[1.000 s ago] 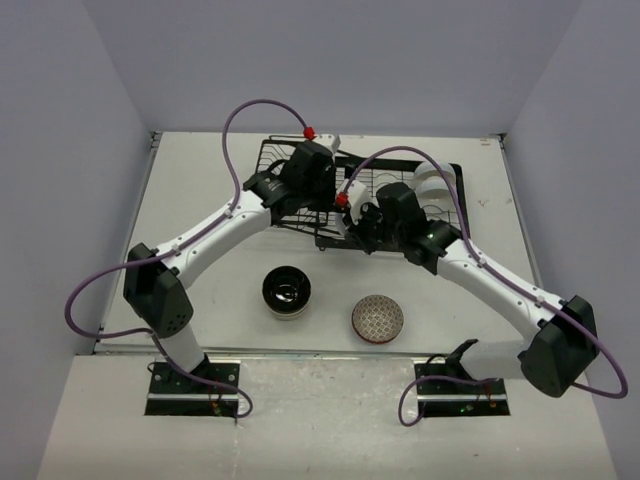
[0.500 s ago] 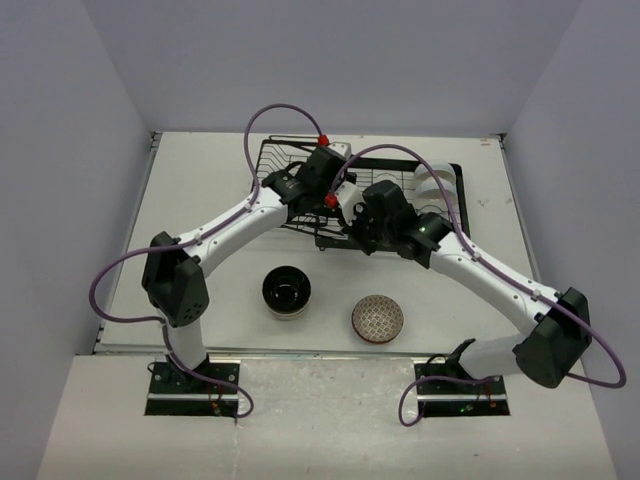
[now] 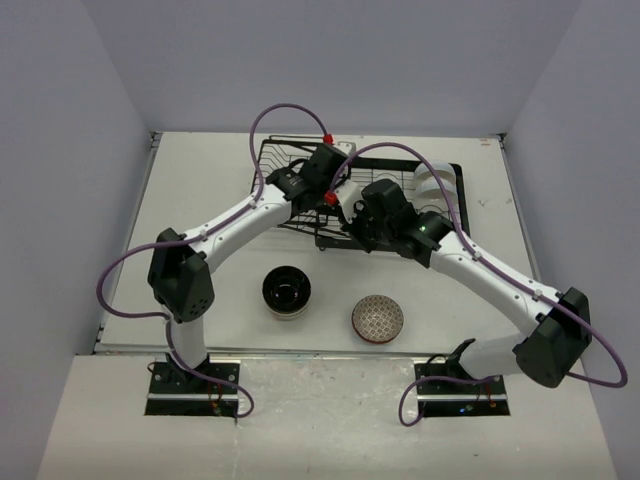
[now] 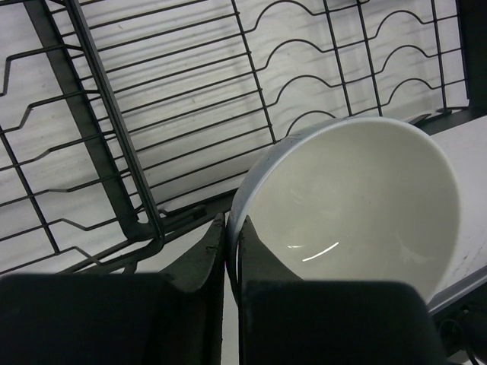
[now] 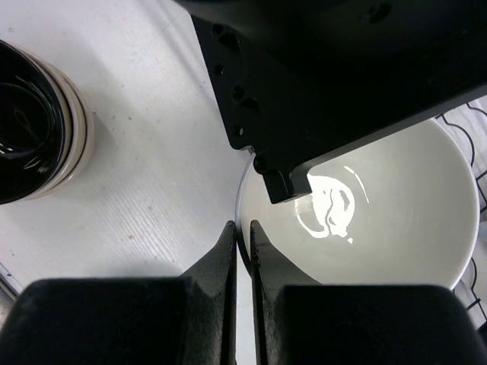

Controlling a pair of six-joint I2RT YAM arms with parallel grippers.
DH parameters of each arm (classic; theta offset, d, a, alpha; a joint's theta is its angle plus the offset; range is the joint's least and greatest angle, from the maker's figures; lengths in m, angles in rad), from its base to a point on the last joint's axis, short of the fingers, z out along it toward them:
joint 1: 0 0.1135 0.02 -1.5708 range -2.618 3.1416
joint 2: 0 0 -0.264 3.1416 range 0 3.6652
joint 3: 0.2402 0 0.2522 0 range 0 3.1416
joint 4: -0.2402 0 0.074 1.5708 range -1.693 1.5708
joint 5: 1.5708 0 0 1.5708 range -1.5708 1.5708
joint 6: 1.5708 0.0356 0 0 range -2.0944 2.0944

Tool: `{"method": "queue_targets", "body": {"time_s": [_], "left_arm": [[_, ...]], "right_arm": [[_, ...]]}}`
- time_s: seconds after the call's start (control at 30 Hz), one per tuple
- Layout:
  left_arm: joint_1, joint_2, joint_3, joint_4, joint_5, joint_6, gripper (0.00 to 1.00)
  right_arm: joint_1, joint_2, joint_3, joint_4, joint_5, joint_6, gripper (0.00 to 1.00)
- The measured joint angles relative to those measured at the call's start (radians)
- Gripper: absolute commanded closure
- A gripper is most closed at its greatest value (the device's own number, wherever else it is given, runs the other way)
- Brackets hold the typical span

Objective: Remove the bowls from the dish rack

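A plain white bowl point(image 4: 358, 205) hangs over the front edge of the black wire dish rack point(image 3: 285, 165), between both arms. My left gripper point(image 4: 232, 220) is shut on its rim, one finger inside and one outside. My right gripper point(image 5: 241, 224) is shut on the rim of the same white bowl point(image 5: 380, 228), and the left gripper's black body point(image 5: 342, 84) reaches over it from above. In the top view the two grippers point(image 3: 338, 195) point(image 3: 358, 215) meet at the rack's front. More white bowls point(image 3: 436, 181) stand in the rack's right section.
Unloaded bowls sit on the table in front of the rack: a beige stack with a glossy black inside point(image 3: 286, 291) and a brown net-patterned one point(image 3: 378, 318). The black-inside stack point(image 5: 30, 141) lies just left of the right gripper. Purple cables arch over both arms.
The left arm has moved down slightly to the bowl in the right gripper, and its jaws have gone from open to shut on the rim. The right gripper has stayed shut.
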Motion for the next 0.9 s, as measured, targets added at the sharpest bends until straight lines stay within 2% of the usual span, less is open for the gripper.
{"method": "queue_targets", "body": {"time_s": [0.23,0.27,0.33,0.37,0.4,0.43,0.7,0.73,0.9], "left_arm": [[0.000,0.013,0.000,0.017,0.019,0.000,1.00],[0.000,0.013,-0.003,0.023,0.019,0.000,1.00],[0.000,0.013,-0.008,0.032,0.009,-0.001,1.00],[0.000,0.013,-0.011,0.035,-0.005,-0.003,1.00],[0.000,0.013,-0.012,0.035,-0.021,-0.003,1.00],[0.000,0.013,-0.014,0.035,-0.035,-0.004,1.00],[-0.010,0.006,-0.019,0.064,-0.089,-0.010,1.00],[-0.011,0.000,-0.019,0.069,-0.095,-0.011,1.00],[0.010,-0.054,-0.018,0.073,-0.138,-0.019,1.00]], "right_arm": [[0.000,0.000,-0.005,-0.004,0.019,0.005,0.99],[0.000,0.000,-0.005,-0.003,0.022,0.003,0.85],[0.001,0.000,-0.009,-0.002,0.036,0.002,0.65],[0.003,0.000,-0.012,-0.002,0.049,0.003,0.60],[0.004,0.000,-0.015,0.000,0.055,0.003,0.43],[0.004,0.000,-0.017,0.002,0.061,0.007,0.36],[0.009,-0.056,-0.056,0.032,0.079,0.021,0.32],[0.009,-0.076,-0.062,0.034,0.079,0.026,0.27],[0.012,-0.238,-0.096,0.107,0.076,0.077,0.21]]}}
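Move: A white bowl hangs between both hands, each already pinching its rim: its middle lies about 6 cm right and 2 cm back of the left hand, and 5 cm ahead and 3 cm right of the right hand. The bowl stack, black bowl on top, stands some 18 cm back, 11 cm left and 14 cm below the left hand. From that hand, the patterned bowl is roughly 25 cm back, 9 cm right; the racked white bowls 5 cm ahead, 22 cm right. The handover is completed: the left hand keeps its shut grip on the white bowl's rim, eases down and forward by under a centimetre or so, then lifts over the rack, ending about 3 cm higher and a little forward and left. The right hand drifts a centimetre right as its fingers open about three quarters of the way and let go of the rim, then pulls up and away from the bowl by about 6 cm, also slightly right and back, its fingers tipping up some 15 degrees. ##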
